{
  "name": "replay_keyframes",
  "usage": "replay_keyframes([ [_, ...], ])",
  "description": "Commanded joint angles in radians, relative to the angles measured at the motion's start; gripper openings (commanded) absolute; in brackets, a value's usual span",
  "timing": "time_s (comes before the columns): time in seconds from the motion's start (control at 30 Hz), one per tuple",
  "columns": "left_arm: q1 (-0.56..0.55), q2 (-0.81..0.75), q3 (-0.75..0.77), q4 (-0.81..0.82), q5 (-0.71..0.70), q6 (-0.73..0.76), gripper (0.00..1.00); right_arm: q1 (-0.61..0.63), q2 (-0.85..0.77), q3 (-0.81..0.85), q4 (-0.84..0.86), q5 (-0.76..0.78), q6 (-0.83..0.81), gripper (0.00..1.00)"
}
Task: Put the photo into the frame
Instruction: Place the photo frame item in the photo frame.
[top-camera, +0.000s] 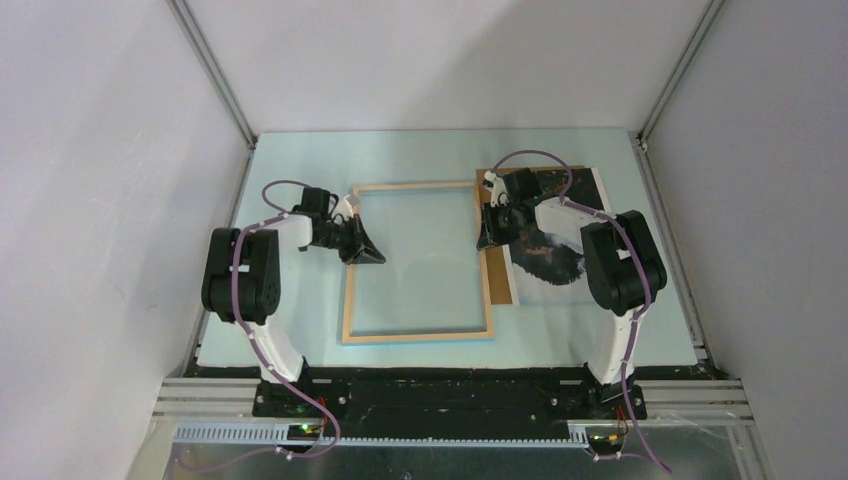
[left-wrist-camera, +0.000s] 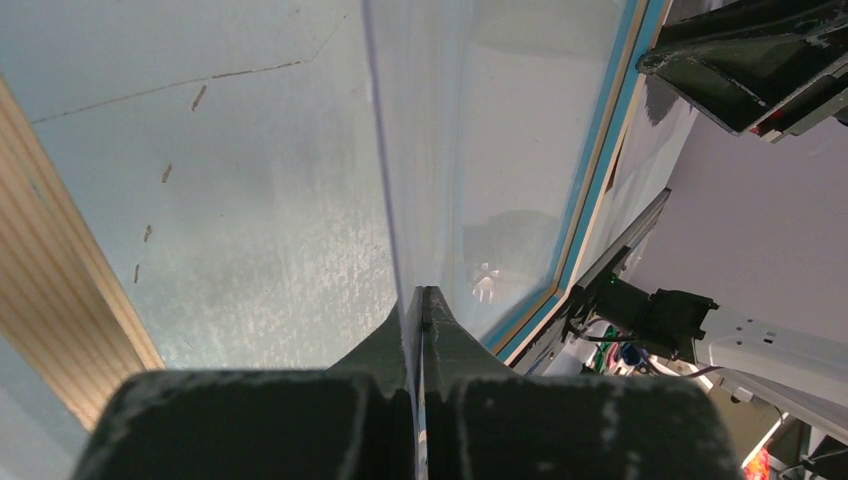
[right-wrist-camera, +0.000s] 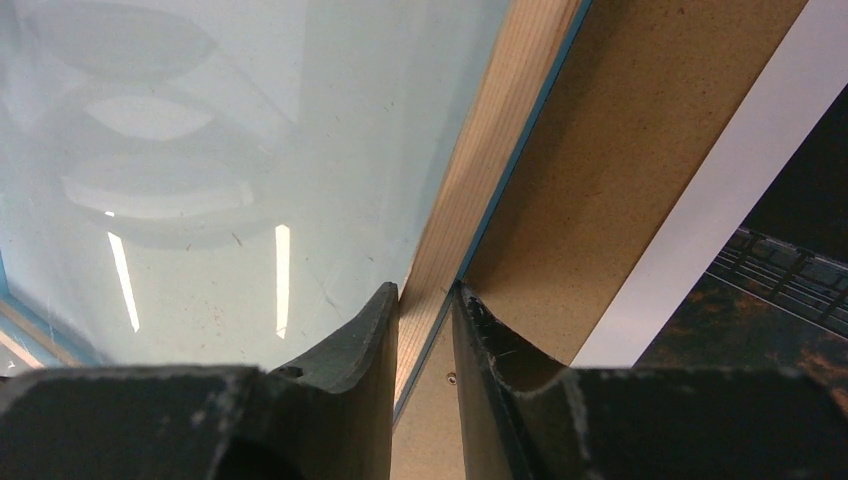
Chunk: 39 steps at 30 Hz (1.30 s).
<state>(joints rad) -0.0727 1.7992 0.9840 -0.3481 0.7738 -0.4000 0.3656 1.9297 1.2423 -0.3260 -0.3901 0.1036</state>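
Observation:
The frame (top-camera: 416, 335) lies flat at the table's middle, pale wood face up. My left gripper (top-camera: 365, 252) is at its left rail. In the left wrist view the gripper (left-wrist-camera: 421, 292) is shut on the edge of a thin clear pane (left-wrist-camera: 470, 140). The frame's blue edge (left-wrist-camera: 600, 170) shows beyond. My right gripper (top-camera: 490, 238) is at the right rail. In the right wrist view the gripper (right-wrist-camera: 425, 290) is shut on that wooden rail (right-wrist-camera: 490, 140), one finger on each side. The photo (top-camera: 560, 262) lies picture up to the right, partly under my right arm.
A brown backing board (top-camera: 497, 280) lies under the photo, its left strip showing beside the frame (right-wrist-camera: 610, 130). The photo's white border (right-wrist-camera: 700, 200) runs along it. Grey enclosure walls stand close on both sides and behind.

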Motion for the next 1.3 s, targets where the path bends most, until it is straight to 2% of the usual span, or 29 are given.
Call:
replay_keyframes([
  [0.0,-0.017,0.011,0.033,-0.03,0.057,0.005,0.0,0.007,0.024,0.029,0.008,0.025,-0.023,0.27],
  [0.57,-0.016,-0.003,0.117,-0.08,0.241,-0.043,0.0,0.013,0.004,0.029,-0.017,0.04,-0.054,0.25],
  [1.27,-0.016,-0.044,0.178,-0.077,0.356,-0.079,0.0,0.016,0.006,0.029,-0.014,0.023,-0.058,0.23],
])
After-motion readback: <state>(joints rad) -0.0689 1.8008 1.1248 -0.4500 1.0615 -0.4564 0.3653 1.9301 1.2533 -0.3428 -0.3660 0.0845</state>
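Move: The left hand holds the clear sheet by its left edge, inside the frame. The frame's middle is about 7 cm to its right, level fore and aft and some 3 cm lower; the frame's left rail is 5 cm to its left. The right hand straddles the right rail, with the frame's middle about 11 cm to its left and 4 cm back, and the photo's middle about 13 cm to its right and 2 cm farther out. Keeping its closed pinch on the clear sheet's left edge, the left hand lifts about 7 cm, easing some 3 cm to the right towards the right rail and tilting about 15 degrees so its fingers point flatter and more to the right. Meanwhile the right hand stays low with its fingers either side of the frame's right rail, holding the rail and shifting only a touch to the right as its grip tightens slightly. ##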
